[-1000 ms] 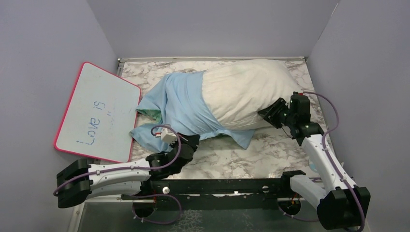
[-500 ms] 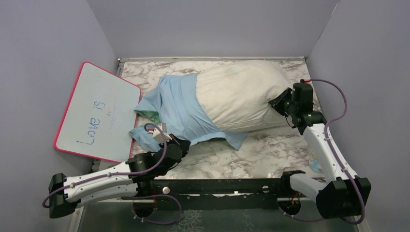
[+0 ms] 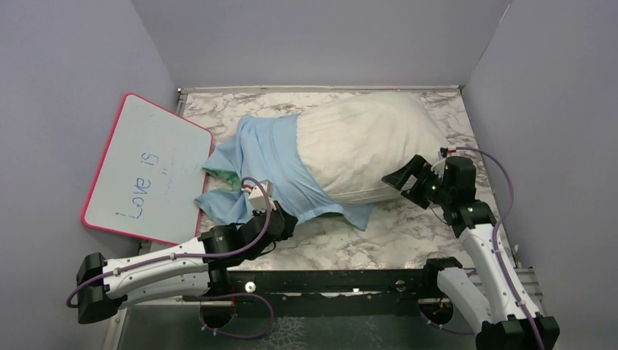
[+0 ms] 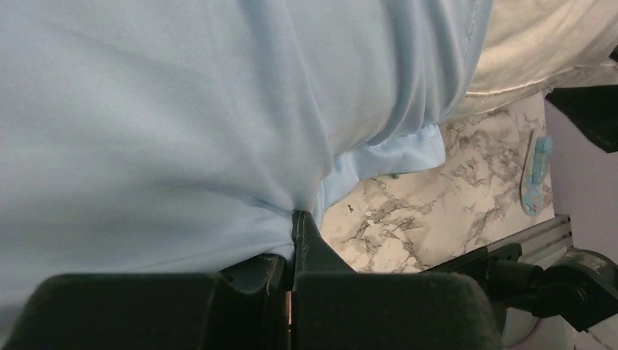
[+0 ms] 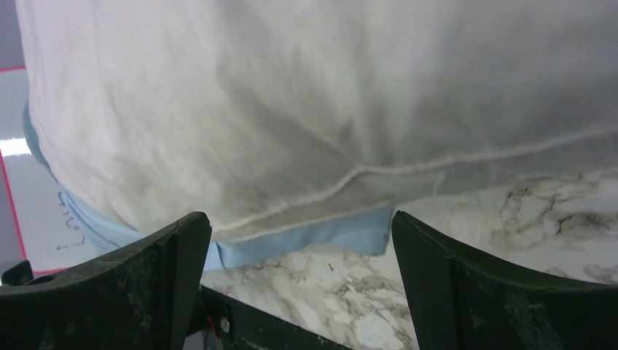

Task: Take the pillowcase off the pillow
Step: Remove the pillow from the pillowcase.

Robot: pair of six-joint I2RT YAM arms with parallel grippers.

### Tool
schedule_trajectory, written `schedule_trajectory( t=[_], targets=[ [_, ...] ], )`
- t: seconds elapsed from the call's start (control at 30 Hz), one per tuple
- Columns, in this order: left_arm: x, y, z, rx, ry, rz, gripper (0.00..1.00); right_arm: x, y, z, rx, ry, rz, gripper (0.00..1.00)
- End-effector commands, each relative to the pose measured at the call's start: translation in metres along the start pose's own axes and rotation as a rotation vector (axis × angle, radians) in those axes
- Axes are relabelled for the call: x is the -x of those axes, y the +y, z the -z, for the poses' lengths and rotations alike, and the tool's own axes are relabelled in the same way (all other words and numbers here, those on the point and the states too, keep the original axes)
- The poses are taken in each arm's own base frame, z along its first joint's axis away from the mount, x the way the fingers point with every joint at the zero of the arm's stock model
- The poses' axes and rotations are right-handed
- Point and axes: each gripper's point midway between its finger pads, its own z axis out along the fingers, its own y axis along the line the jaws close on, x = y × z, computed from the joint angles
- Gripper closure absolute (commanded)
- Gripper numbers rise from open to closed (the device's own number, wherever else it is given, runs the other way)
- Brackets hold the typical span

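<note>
The off-white pillow (image 3: 364, 146) lies across the back of the marble table, its right half bare. The light blue pillowcase (image 3: 266, 168) covers its left half, with a mint-green bit at the left. My left gripper (image 3: 280, 222) is shut on the near edge of the pillowcase (image 4: 182, 131), the cloth bunched between its jaws. My right gripper (image 3: 404, 179) is open and empty at the pillow's near right edge. In the right wrist view the pillow (image 5: 306, 95) and a blue strip of pillowcase (image 5: 306, 240) sit just past the open fingers (image 5: 167, 270).
A pink-rimmed whiteboard (image 3: 146, 171) leans against the left wall. Grey walls close in the table on three sides. A black rail (image 3: 328, 281) runs along the near edge. A small blue item (image 4: 536, 171) lies on the marble near the right arm's base.
My right gripper has let go of the pillow's right end and moved nearer and left, now open. My left gripper, still holding the cloth, shifted slightly right. The pillow settled.
</note>
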Motion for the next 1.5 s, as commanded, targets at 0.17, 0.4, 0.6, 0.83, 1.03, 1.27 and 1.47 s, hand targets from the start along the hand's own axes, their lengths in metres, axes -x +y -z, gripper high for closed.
schedule_trajectory(
  t=[0.17, 0.4, 0.6, 0.83, 1.03, 1.27, 1.47],
  targets=[
    [0.015, -0.031, 0.014, -0.155, -0.024, 0.058, 1.0, -0.072, 0.003, 0.006, 0.244, 0.174, -0.124, 0.0],
    [0.012, -0.032, 0.013, -0.153, -0.009, 0.071, 1.0, -0.073, 0.007, -0.009, 0.339, 0.17, -0.163, 0.0],
    [0.01, -0.036, 0.012, -0.154, 0.006, 0.065, 1.0, -0.044, 0.023, -0.021, 0.399, 0.078, -0.177, 0.0],
    [0.019, -0.044, 0.014, -0.155, -0.01, 0.04, 1.0, 0.012, 0.007, -0.048, 0.221, -0.124, -0.23, 0.17],
    [0.031, -0.041, 0.018, -0.119, -0.039, 0.025, 1.0, 0.052, -0.005, -0.069, 0.031, -0.169, -0.197, 0.84],
    [0.051, 0.003, 0.03, 0.057, -0.126, 0.02, 1.0, 0.114, -0.017, -0.051, -0.191, -0.336, -0.056, 0.99],
    [0.061, 0.042, 0.052, 0.185, -0.155, 0.029, 1.0, 0.141, -0.032, -0.051, -0.294, -0.32, -0.015, 0.99]
  ],
)
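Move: From the open right hand the pillow's near edge lies about 3 cm ahead, 3 cm left and 4 cm below; the pillow's middle is some 13 cm ahead and 7 cm left, about 6 cm lower. The case's rim crosses 23 cm to that hand's left, 6 cm ahead, 7 cm lower. The left hand already grips the pillowcase, whose middle lies about 13 cm ahead, 5 cm left and 3 cm lower; the pillow's near edge is roughly 8 cm ahead, 27 cm right, at about its height. Bring the open right gripper back, down and left about 6 cm each way, rolling its left side up some 20 degrees, then sweep it forward about 15 cm, close on the pillow's near edge and keep pushing out and up, undoing the roll. Keep the left fingers shut on the pillowcase, lifting it about 5 cm overall and easing left at the end. ##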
